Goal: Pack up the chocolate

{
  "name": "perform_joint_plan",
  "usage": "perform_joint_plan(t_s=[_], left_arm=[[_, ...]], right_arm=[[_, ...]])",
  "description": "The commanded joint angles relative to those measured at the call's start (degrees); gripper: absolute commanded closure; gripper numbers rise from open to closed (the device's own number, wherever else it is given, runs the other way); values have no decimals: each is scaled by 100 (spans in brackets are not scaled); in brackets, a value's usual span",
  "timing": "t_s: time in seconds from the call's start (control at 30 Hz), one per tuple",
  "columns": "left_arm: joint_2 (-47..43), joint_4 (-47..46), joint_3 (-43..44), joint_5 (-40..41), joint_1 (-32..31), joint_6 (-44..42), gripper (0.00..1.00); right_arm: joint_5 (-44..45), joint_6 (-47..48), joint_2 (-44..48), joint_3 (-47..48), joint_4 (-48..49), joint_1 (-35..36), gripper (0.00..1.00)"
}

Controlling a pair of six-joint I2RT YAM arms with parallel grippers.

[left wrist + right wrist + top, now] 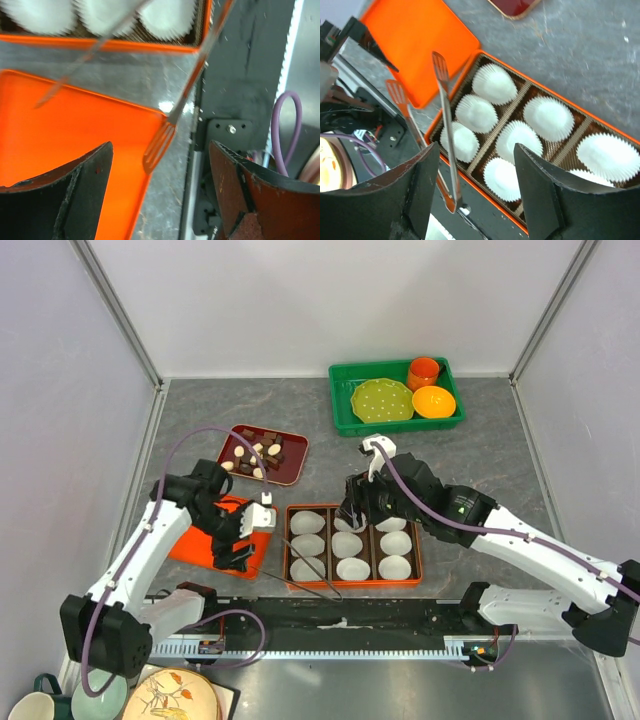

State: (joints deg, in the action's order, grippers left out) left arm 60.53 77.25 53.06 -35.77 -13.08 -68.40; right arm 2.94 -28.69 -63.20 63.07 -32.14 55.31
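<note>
The chocolate (255, 452), dark brown and cream pieces, lies on a dark red tray (292, 472) behind the left arm. An orange box (420, 562) of white paper cups (494, 83) sits in front of it, with no chocolate visible in it. Its orange lid (195, 542) lies flat to the left. Metal tongs (315, 575) rest across the box's near left corner. My left gripper (235, 552) hovers open over the lid's edge, and the tongs' tip (159, 144) shows between its fingers. My right gripper (477, 147) is open above the box, the tongs (447, 145) below it.
A green basket (345, 420) at the back right holds a dotted plate, an orange cup and an orange bowl. A black rail (340, 625) runs along the near edge. Mugs and a patterned plate (175, 698) stand at the lower left.
</note>
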Motion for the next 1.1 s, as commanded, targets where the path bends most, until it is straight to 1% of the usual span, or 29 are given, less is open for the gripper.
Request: perform_joint_plan(t_s=[0.0,0.1,0.3,0.33,0.47,0.5,0.57,0.6,0.63,0.67,0.73,0.77,0.8,1.03,1.07], left_arm=[[29,36,-208,658,-483,450,16],[37,-96,-322,869,-809,608,18],[38,-508,-542,1081,-1178,863,21],[55,-614,-577,1098,-1240,916,22],[38,-1089,-919,1335,-1539,1092,30],[29,-1194,-946,1423,-1618,1144,34],[11,-1414,-1017,1476,-1645,1180,39],[2,-1467,-1025,1494,-1654,1189,45],[2,-1581,-1017,1511,-1654,1206,48],[-15,-1608,-1017,1520,-1662,1198,56],[-33,-1661,-982,1555,-1680,1224,66],[-33,-1661,-973,1547,-1689,1241,74],[-41,-1661,-955,1538,-1698,1276,77],[-296,-1538,-920,1424,-1856,1514,85],[-314,-1433,-877,1337,-1865,1584,90]], right_arm=[[-206,-120,97,-84,-38,-125,30],[-259,-76,123,-119,-55,-222,30],[-276,-23,176,-189,-56,-372,30],[-416,-14,194,-198,-55,-415,30],[-505,-23,247,-216,-55,-486,30],[-522,-23,281,-225,-55,-512,30],[-549,-23,317,-234,-73,-521,30],[-549,-23,352,-260,-64,-556,30],[-584,-32,370,-277,-56,-556,30],[-601,-32,387,-286,-47,-565,30],[-637,-40,396,-313,-47,-583,30],[-663,-40,396,-321,-38,-574,30],[-672,-32,405,-330,-29,-583,30],[-760,-58,431,-313,94,-600,30],[-760,-58,440,-321,111,-592,29]])
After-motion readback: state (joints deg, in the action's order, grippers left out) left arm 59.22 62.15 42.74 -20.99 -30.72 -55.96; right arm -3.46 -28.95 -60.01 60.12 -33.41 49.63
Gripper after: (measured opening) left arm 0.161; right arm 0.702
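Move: The fork-ended tongs are loose of both hands. Their near tip lies practically between the left hand's open fingers, about 1 cm to its right and some 5 cm below. Their far tip is about 8 cm ahead and 5 cm right, and their joined end some 18 cm right and 6 cm back. The orange tray's middle lies 6 cm ahead and 6 cm left. From the right hand, the near tip is roughly 19 cm left, 10 cm back and 15 cm down. Down by nearly 6 cm goes the left hand onto the tongs' near tip, first easing back about 2 cm and then coming forward again as far, the fingers tilting some 15 degrees steeper towards the tray corner. From halfway its wide-open fingers close almost shut, pinching that one arm near its tip. ##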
